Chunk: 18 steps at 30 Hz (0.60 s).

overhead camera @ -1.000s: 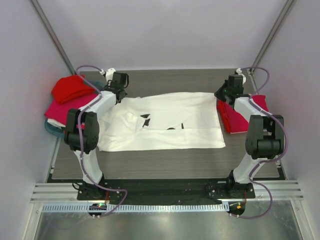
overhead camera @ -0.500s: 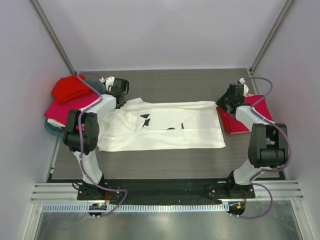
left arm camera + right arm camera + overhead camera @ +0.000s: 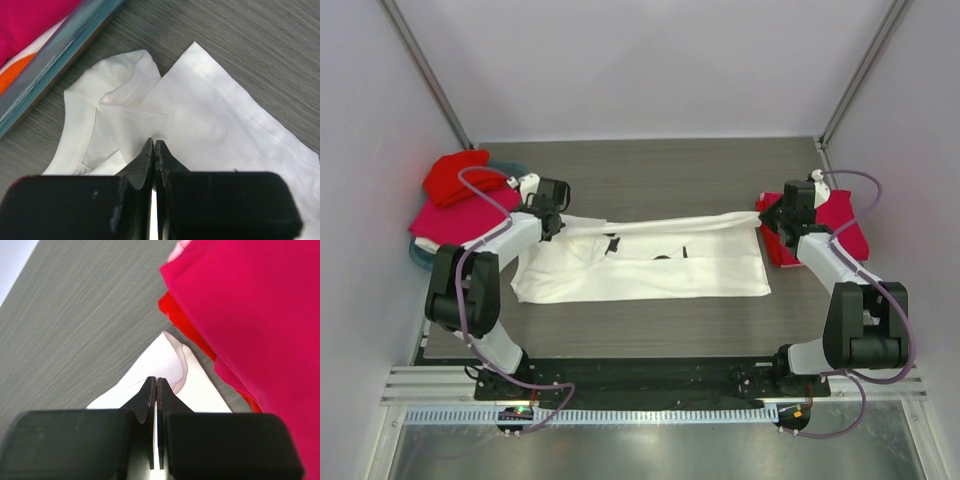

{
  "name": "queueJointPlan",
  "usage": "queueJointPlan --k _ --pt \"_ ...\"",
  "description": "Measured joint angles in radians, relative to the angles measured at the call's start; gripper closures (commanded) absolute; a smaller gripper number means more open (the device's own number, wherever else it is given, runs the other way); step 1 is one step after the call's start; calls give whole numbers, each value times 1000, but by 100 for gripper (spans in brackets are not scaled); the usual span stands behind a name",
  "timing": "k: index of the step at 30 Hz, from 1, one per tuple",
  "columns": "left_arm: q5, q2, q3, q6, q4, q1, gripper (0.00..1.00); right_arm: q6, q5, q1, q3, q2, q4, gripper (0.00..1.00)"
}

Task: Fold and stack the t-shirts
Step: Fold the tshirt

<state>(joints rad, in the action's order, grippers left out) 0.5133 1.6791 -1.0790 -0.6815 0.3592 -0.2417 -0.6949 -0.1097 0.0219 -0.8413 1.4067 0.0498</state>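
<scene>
A white t-shirt [image 3: 650,272] with a black robot-arm print [image 3: 665,254] lies across the middle of the table, and its far edge is lifted into a taut band. My left gripper [image 3: 560,218] is shut on that edge's left corner; white cloth [image 3: 200,110] shows pinched at its tips [image 3: 155,142]. At the right corner my right gripper [image 3: 761,215] is shut on the white cloth [image 3: 165,360] at its tips [image 3: 156,380]. A red tee [image 3: 455,172] and a pink tee [image 3: 438,215] are piled at the far left.
A teal basket [image 3: 420,258] sits under the left pile, its rim [image 3: 75,45] close to the left gripper. A folded pink shirt [image 3: 842,215] over a red one [image 3: 785,248] lies just right of the right gripper. Grey walls enclose the table.
Both grippers have come toward the near side with the white shirt's far edge in them. That edge now hangs over the shirt's far part, so the cloth looks narrower.
</scene>
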Motion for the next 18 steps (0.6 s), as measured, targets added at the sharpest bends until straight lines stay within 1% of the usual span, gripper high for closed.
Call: queueJointPlan --k 8,11,12,13,14,15,16,17,18 --pt "-14 -50 97 -45 -14 -1 100 -55 -44 14 118 -14 17 99" --pt "-18 -71 123 -52 -16 -1 98 -74 -46 26 141 -14 32 96" --pt "-18 -78 130 -54 -16 -1 96 -80 -46 26 143 -14 34 92" --pt "-17 -87 138 -58 -16 -1 94 -89 -47 26 144 -14 33 85" --pt "-16 -96 146 -60 -16 -1 92 -97 -50 26 144 -14 33 67" --pt "-15 -109 158 -63 -17 -1 86 -104 -56 26 145 -14 32 55" --pt "-13 -124 169 -66 -16 -1 79 -111 -64 28 147 -16 31 39" --pt "-11 -139 179 -66 -16 -1 51 -119 -73 32 154 -23 26 36" --pt "-10 -154 189 -60 -16 -2 44 -123 -80 34 162 -35 26 35"
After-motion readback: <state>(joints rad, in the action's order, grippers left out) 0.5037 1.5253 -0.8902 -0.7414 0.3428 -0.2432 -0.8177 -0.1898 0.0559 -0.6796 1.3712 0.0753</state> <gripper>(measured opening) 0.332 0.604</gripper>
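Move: My left hand holds the far edge of the tshirt; its laying line across the middle lies about 5 cm back and 2 cm below, the dark print roughly 11 cm right and 3 cm back, the blue bin some 20 cm left and 3 cm ahead. From my right hand, which holds the edge's other end, the line lies about 5 cm back, 2 cm right and 6 cm below; the red stack is 12 cm to the right, level with it. I draw both pinched ends of the tshirt's far edge back by about 5 cm towards its middle. My right hand also sinks nearly 6 cm and swings slightly right, dipping and turning clockwise some 10 degrees, while my left sinks only about 1.5 cm. With the edge low over the middle line, I open the right fingers, then the left, and let go of the cloth. ##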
